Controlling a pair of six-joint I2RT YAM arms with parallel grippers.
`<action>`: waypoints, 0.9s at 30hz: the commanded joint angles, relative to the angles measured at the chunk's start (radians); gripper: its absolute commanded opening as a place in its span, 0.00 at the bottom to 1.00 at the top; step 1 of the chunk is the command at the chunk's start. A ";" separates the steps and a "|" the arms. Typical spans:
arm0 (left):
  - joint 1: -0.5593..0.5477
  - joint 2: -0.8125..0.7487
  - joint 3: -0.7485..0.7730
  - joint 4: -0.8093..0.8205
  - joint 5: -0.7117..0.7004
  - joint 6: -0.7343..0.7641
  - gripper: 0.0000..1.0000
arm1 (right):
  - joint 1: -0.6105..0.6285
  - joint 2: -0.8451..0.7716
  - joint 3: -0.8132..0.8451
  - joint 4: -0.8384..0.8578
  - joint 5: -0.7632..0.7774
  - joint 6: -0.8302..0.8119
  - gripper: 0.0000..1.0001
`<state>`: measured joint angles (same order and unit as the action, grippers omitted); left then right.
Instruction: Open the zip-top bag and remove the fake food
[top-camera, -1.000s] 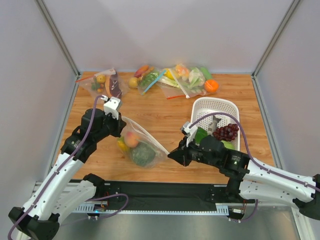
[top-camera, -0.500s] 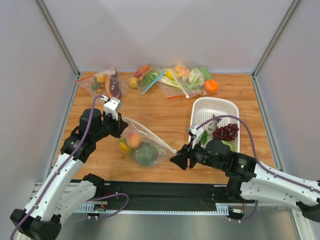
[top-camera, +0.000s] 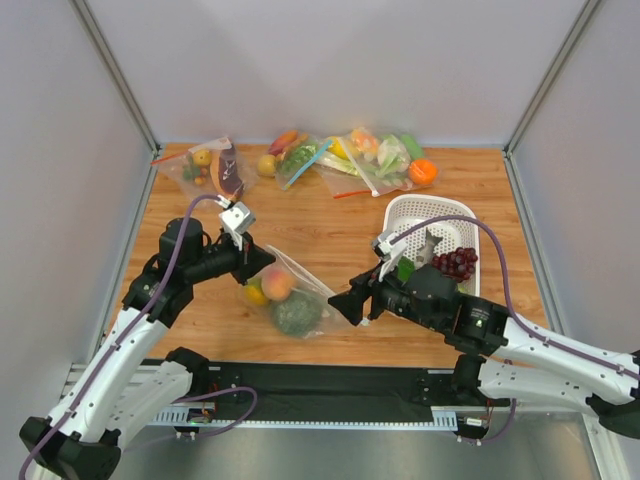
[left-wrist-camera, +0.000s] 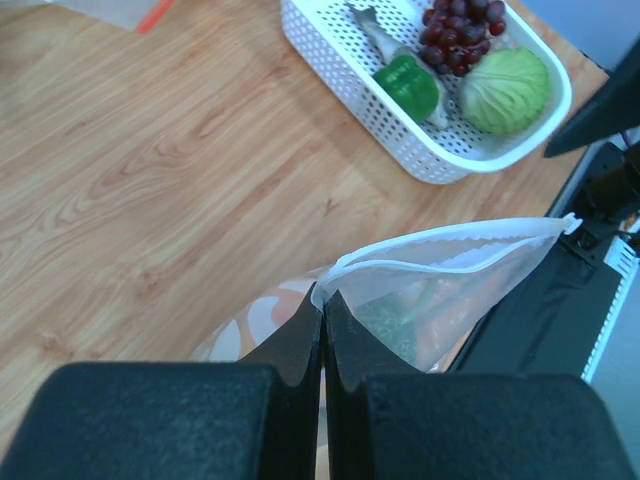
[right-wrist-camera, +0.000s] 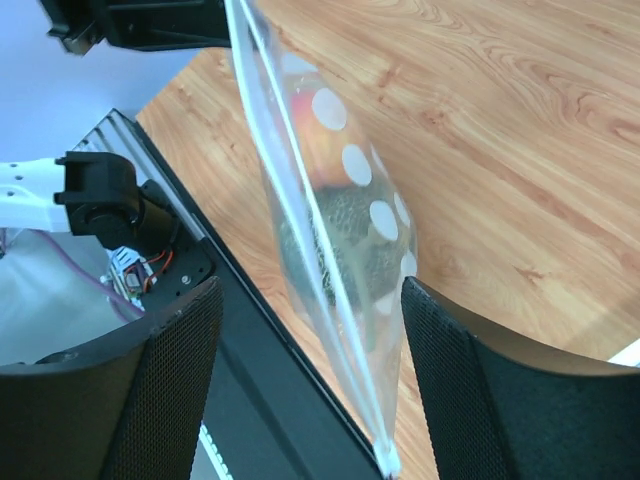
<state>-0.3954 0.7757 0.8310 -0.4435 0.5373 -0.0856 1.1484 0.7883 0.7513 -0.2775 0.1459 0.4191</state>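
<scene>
The zip-top bag (top-camera: 300, 290) is clear with white dots and is stretched above the table between the arms. My left gripper (top-camera: 255, 258) is shut on its left top corner (left-wrist-camera: 322, 296). Inside it lie the grey-green bumpy ball (top-camera: 295, 314), the orange-red peach (top-camera: 277, 283) and the yellow fruit (top-camera: 255, 294). My right gripper (top-camera: 345, 303) is open at the bag's right end. In the right wrist view the bag's white zip rim (right-wrist-camera: 300, 250) runs between the open fingers (right-wrist-camera: 165, 380) without touching them. The ball (right-wrist-camera: 345, 230) shows through the plastic.
A white basket (top-camera: 430, 203) at the right holds purple grapes, a green pepper, a pale cabbage and a fish; it also shows in the left wrist view (left-wrist-camera: 420, 165). Several other filled bags (top-camera: 360, 160) lie along the table's back edge. A black rail runs along the near edge.
My left gripper has moved right with the bag corner, shifting the bag and food right. My right gripper drew back from the bag's right end, then came forward around it again.
</scene>
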 joint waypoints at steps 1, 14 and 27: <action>-0.036 0.004 0.006 0.028 0.073 0.040 0.00 | -0.012 0.071 0.069 0.080 0.047 -0.048 0.73; -0.097 -0.003 0.003 0.009 0.072 0.061 0.00 | -0.050 0.239 0.109 0.173 -0.019 -0.045 0.73; -0.103 -0.006 0.003 0.000 0.050 0.069 0.00 | -0.049 0.356 0.120 0.170 -0.012 -0.019 0.46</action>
<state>-0.4915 0.7795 0.8310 -0.4461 0.5808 -0.0429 1.1027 1.1248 0.8276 -0.1509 0.1287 0.3901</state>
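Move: The far lip of the zip-top bag's mouth runs about 6 cm left, 5 cm ahead and some 4 cm below the open right hand. Inside the bag, the broccoli is about 10 cm left, 1 cm back and 11 cm down; the peach is some 15 cm left, 5 cm ahead and 10 cm down. The basket is roughly 25 cm right, 11 cm ahead, 18 cm below. From the left hand, that lip lies about 9 cm right, 5 cm back, 4 cm lower. Still pinching its corner of the bag, the left hand draws it about 3 cm back and to the right, turning some 10 degrees clockwise, then holds. The right hand goes left and forward to the mouth, then mostly sinks about 4 cm with its fingers astride the far lip; they start closing only at the end, reaching half open. ##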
